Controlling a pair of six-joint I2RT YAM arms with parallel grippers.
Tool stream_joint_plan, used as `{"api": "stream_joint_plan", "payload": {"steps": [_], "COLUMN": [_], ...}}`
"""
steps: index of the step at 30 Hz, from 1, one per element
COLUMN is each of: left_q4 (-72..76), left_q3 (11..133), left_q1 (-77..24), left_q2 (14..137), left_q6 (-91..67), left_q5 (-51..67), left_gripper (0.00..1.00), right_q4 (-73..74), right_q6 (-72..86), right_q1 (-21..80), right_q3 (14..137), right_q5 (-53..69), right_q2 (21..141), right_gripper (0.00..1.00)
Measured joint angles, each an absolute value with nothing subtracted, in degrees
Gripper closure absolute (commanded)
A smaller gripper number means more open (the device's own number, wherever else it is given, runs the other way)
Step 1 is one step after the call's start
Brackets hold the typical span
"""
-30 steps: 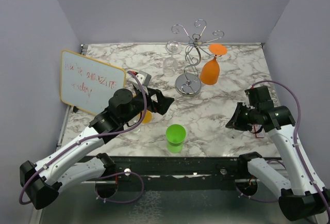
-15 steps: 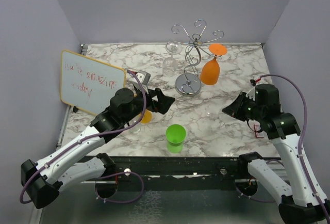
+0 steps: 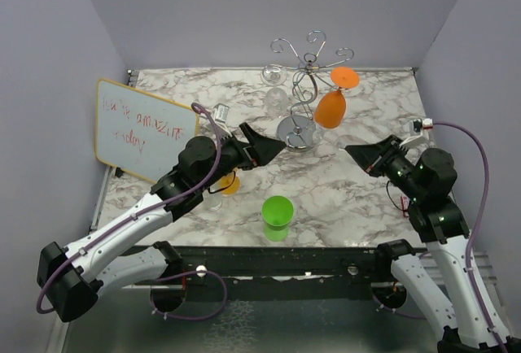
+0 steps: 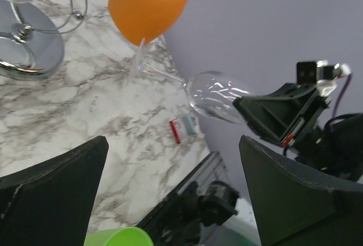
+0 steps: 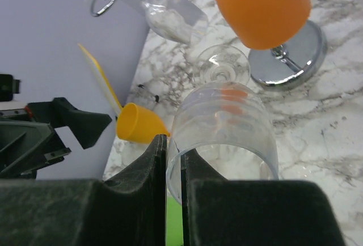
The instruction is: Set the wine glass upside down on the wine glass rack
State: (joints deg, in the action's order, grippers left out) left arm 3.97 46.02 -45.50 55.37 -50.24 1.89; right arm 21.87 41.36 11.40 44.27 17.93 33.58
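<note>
A clear wine glass [image 5: 222,122] lies tilted in the air, its foot [image 5: 223,64] pointing toward the rack. My right gripper [image 5: 174,146] is shut on its rim, one finger inside the bowl and one outside. The left wrist view shows the same glass [image 4: 212,95] held right of the rack. The wine glass rack [image 3: 298,132] stands at the back with its chrome base and curled arms. An orange glass [image 3: 330,109] and a clear glass [image 3: 273,98] hang upside down on it. My left gripper [image 3: 265,146] stands open and empty, left of the rack's base.
A green cup [image 3: 278,216] stands near the front middle. A yellow glass [image 3: 230,183] sits under the left arm. A whiteboard [image 3: 142,129] leans at the left. A small red and white item [image 4: 184,128] lies by the right wall.
My right arm has risen and swung toward the rack, carrying the clear glass off the table. The left gripper has moved right and forward toward the rack's base, still open.
</note>
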Motion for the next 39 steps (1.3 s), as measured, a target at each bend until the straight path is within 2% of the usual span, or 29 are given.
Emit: {"api": "stream_joint_plan", "payload": {"steps": [12,15,23,31,39], "left_q4": [10.48,10.83,12.91,14.04,14.61], "left_q3": [45.65,45.63,45.36,41.45,41.43], "left_q1": [-47.68,-48.31,-49.06,-49.21,-49.12], "left_q2": [64.16,66.19,66.65,64.05,63.05], "left_q6": [-68.73,-72.77,-77.54,-80.6,-80.88], "left_q5": [1.17,0.32,-3.57,-8.47,-11.33], "left_gripper": [0.05,0.01,0.01,0.01,0.01], "right_q4": [1.83,-0.58,-6.61,-8.93,-6.92], "right_q6": [49.34,51.05,55.2,56.49,54.33], "right_q1": [11.4,11.4,11.4,11.4,13.23], "right_q3": [34.54,33.04,30.33,30.55,36.58], "right_q5": [22.13,23.51,25.04,25.34,26.7], "right_q2": [27.42,27.38,27.11,31.09,41.32], "right_gripper": [0.99,0.99,0.99,0.99,0.99]}}
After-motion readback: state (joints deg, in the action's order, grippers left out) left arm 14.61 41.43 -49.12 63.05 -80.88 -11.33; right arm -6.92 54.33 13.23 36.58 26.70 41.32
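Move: The left hand, empty, goes for the stem of the clear wine glass, about 9 cm ahead, 12 cm to its right and roughly level. Also from the left hand, the hung orange glass is some 15 cm ahead, 15 cm right and slightly lower; the rack is 18 cm ahead, 8 cm right. The right hand holds the clear glass by its bowl; the left hand's fingers wait about 19 cm to its left, nearly level with it. Right hand brings its pinched glass leftward some 5 cm; open left reaches forward-right, tipping down, towards the stem. ##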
